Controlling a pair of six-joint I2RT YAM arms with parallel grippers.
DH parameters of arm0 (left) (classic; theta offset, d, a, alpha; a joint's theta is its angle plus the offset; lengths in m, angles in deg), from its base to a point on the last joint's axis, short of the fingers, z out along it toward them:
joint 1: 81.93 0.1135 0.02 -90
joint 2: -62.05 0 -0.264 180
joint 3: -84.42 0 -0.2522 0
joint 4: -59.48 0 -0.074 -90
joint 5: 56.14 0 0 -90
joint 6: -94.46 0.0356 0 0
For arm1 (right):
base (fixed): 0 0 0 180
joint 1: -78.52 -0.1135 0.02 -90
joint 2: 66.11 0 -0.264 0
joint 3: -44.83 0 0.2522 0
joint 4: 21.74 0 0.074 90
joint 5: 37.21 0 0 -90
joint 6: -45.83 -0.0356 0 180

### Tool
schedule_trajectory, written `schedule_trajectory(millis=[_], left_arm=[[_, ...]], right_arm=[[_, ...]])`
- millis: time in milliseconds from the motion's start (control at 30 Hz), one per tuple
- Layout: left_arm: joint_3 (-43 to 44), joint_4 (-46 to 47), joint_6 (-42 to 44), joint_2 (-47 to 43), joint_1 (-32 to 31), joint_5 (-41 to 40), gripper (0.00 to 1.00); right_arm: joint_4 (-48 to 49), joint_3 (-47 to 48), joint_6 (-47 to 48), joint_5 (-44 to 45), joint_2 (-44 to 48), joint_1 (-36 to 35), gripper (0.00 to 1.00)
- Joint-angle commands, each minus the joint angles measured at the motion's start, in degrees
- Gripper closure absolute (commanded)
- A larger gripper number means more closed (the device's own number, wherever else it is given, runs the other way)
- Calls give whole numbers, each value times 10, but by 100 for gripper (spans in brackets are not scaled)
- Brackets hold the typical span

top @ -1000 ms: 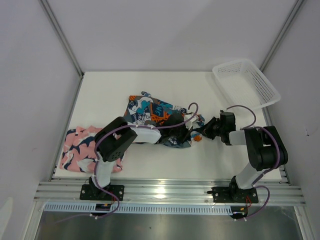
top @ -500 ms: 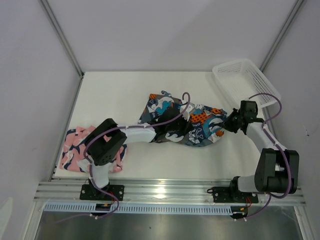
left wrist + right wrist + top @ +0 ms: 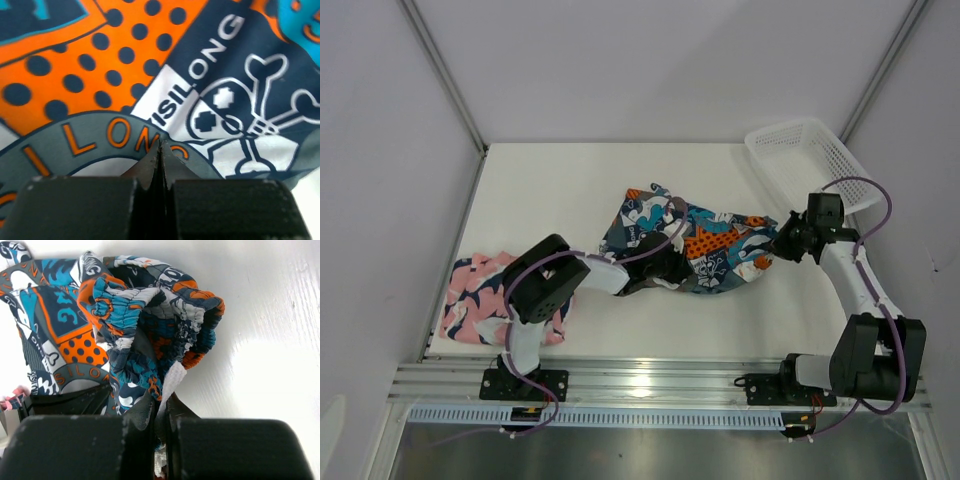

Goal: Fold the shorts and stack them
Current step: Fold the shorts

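The patterned shorts (image 3: 695, 245) in blue, teal, orange and white lie stretched across the middle of the table. My right gripper (image 3: 782, 243) is shut on their gathered waistband (image 3: 130, 315) at the right end, a white label pinched between its fingers (image 3: 161, 405). My left gripper (image 3: 667, 270) rests low on the shorts' near left part. In the left wrist view its jaws (image 3: 161, 145) are pressed together, tips against the printed fabric (image 3: 215, 60), with no cloth showing between them. The pink shorts (image 3: 480, 295) lie folded at the table's left edge.
A white mesh basket (image 3: 810, 165) sits tilted at the back right corner, just behind my right arm. White tabletop (image 3: 550, 190) lies behind and left of the patterned shorts. A metal rail (image 3: 660, 380) runs along the near edge.
My right gripper has pulled the patterned shorts' waistband out to the right, spreading the bunched cloth wider. My left gripper stayed near the middle on the fabric.
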Motion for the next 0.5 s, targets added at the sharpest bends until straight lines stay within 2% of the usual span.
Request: schedule_trajectory(millis=[0, 167, 233, 467], left_arm=[[-13, 50, -35, 3, -1, -47, 100], [-32, 104, -61, 25, -15, -73, 100], [-31, 115, -61, 32, -34, -115, 100], [28, 109, -88, 63, -81, -181, 100]], right_arm=[[-23, 22, -5, 18, 44, 4, 100], [-35, 54, -39, 6, 58, 4, 100], [-57, 74, -55, 4, 50, 0, 100], [-64, 120, -104, -11, 38, -35, 100]])
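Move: The patterned shorts, still under the left hand's shut tips and pinched at their bunched elastic edge by the right, have their middle about 8 cm ahead of the left hand and 1 cm to its right. From the right hand that middle is some 20 cm left, 5 cm ahead and 10 cm below. The white basket stands about 24 cm ahead of the right hand and 10 cm right; the folded pink shorts lie roughly 45 cm left of the left hand and 6 cm back. The shorts' bunched elastic edge keeps rising in the right hand's closed grip, about 6.5 cm up from the table, easing slightly left late on. The left hand, shut tips still pressed on the lower part of the cloth, hardly shifts at first, then drags right about 3 cm towards the right hand, turning a little counter-clockwise. ##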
